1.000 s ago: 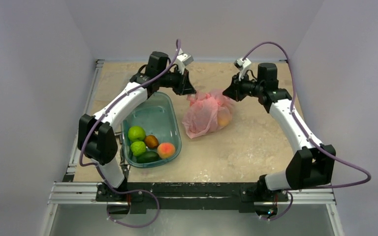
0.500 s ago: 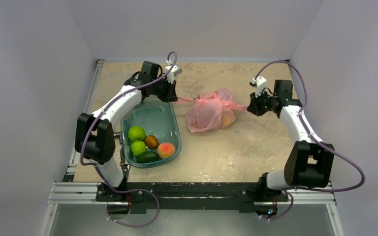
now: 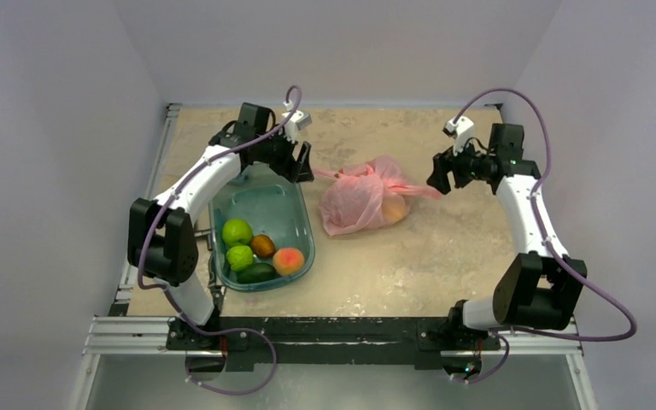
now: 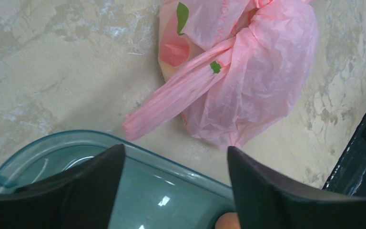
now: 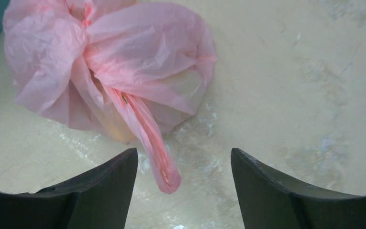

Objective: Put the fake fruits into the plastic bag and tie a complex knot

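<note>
The pink plastic bag [image 3: 360, 201] lies on the table between both arms, with an orange fruit [image 3: 390, 207] showing through its thin skin. Its handles are bunched into a knot [image 3: 366, 172] on top [image 5: 85, 16]. One loose handle tail [image 4: 171, 102] points toward my left gripper [image 3: 305, 162], which is open above the tub's rim [image 4: 175, 150] and holds nothing. The other tail [image 5: 147, 131] droops between the fingers of my open right gripper [image 3: 438, 175] without being pinched [image 5: 184, 152].
A teal clear tub [image 3: 265, 201] stands left of the bag with several fake fruits in its near end: two green ones [image 3: 237, 231], a brown one [image 3: 262, 245], a peach [image 3: 288, 260] and a dark avocado [image 3: 256, 273]. The tub's rim [image 4: 181, 160] lies just under my left fingers.
Both grippers pulled the handles taut to either side, then opened and let go. The handle tails now hang slack and the arms have backed slightly away from the bag.
</note>
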`<state>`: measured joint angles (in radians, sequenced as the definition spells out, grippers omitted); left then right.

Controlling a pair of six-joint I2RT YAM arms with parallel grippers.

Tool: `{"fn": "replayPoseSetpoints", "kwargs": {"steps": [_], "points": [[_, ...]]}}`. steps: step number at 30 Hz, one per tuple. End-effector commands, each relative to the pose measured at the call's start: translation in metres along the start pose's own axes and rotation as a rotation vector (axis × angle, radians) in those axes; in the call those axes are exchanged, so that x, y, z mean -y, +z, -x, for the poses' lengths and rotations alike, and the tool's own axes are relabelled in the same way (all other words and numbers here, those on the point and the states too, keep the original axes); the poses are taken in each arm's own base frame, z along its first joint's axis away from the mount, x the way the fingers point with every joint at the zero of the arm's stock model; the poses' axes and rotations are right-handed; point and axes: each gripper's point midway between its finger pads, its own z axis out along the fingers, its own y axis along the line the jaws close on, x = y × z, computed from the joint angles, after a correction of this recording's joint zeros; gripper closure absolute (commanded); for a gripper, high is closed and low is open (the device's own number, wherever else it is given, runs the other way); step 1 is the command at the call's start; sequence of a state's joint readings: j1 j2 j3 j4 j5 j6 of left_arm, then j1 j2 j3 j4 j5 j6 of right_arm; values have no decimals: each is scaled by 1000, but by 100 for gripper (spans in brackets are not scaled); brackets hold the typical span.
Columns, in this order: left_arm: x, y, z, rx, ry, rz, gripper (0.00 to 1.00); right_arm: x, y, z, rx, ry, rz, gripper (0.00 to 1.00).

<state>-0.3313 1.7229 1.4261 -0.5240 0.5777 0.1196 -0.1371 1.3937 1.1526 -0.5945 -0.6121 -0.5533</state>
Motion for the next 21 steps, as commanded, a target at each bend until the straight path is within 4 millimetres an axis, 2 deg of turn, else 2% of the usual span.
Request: {"fn": "replayPoseSetpoints", "kwargs": {"steps": [1, 2, 3, 4, 5, 8, 12, 16, 19, 21], "points": [[16, -43, 54, 135, 54, -5, 11, -6, -28, 59, 137, -18, 28, 21], [20, -50, 62, 154, 63, -7, 3, -6, -33, 70, 163, -14, 25, 11], [23, -56, 69, 169, 69, -10, 0, -5, -36, 83, 198, -3, 23, 3], [27, -63, 78, 181, 74, -12, 0, -5, -39, 94, 225, 16, 27, 2], [31, -73, 91, 205, 88, -13, 0, -4, -43, 106, 256, 26, 26, 1], [32, -94, 116, 221, 75, 5, 0, 5, -53, 146, 347, 65, 17, 1], [15, -127, 140, 229, 12, 71, 0, 33, -58, 181, 425, 152, -30, 1], [-32, -163, 147, 296, -120, 183, 0, 74, -58, 187, 452, 270, -86, 1], [-75, -190, 136, 316, -208, 324, 0, 109, -55, 170, 424, 351, -138, 1], [-108, -208, 117, 303, -283, 434, 0, 130, -51, 150, 398, 402, -173, 1]]}}
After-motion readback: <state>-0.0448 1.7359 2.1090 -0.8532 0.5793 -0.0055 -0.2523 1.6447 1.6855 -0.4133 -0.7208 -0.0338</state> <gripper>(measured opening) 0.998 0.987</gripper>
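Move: Over the bag's two tails, both hands hover with fingers already parted. The knot lies about 15 cm right of the left hand, 2 cm ahead and 7 cm below; the left tail tip is some 2 cm ahead, 2 cm right and 3 cm lower. The tray's middle is 10 cm left and 3 cm back, 13 cm down. From the right hand the knot is about 16 cm left, 3 cm ahead, 8 cm below, the right tail tip 2 cm straight below. Clearing the freshly knotted bag, both hands open fully and rise away from the tails. The left climbs some 21 cm, swinging left and a little forward late on as it turns counter-clockwise; the right lifts about 15 cm while moving forward 11, rolls its left side up, then drifts right, turning clockwise. Both tip their fingers upward. ##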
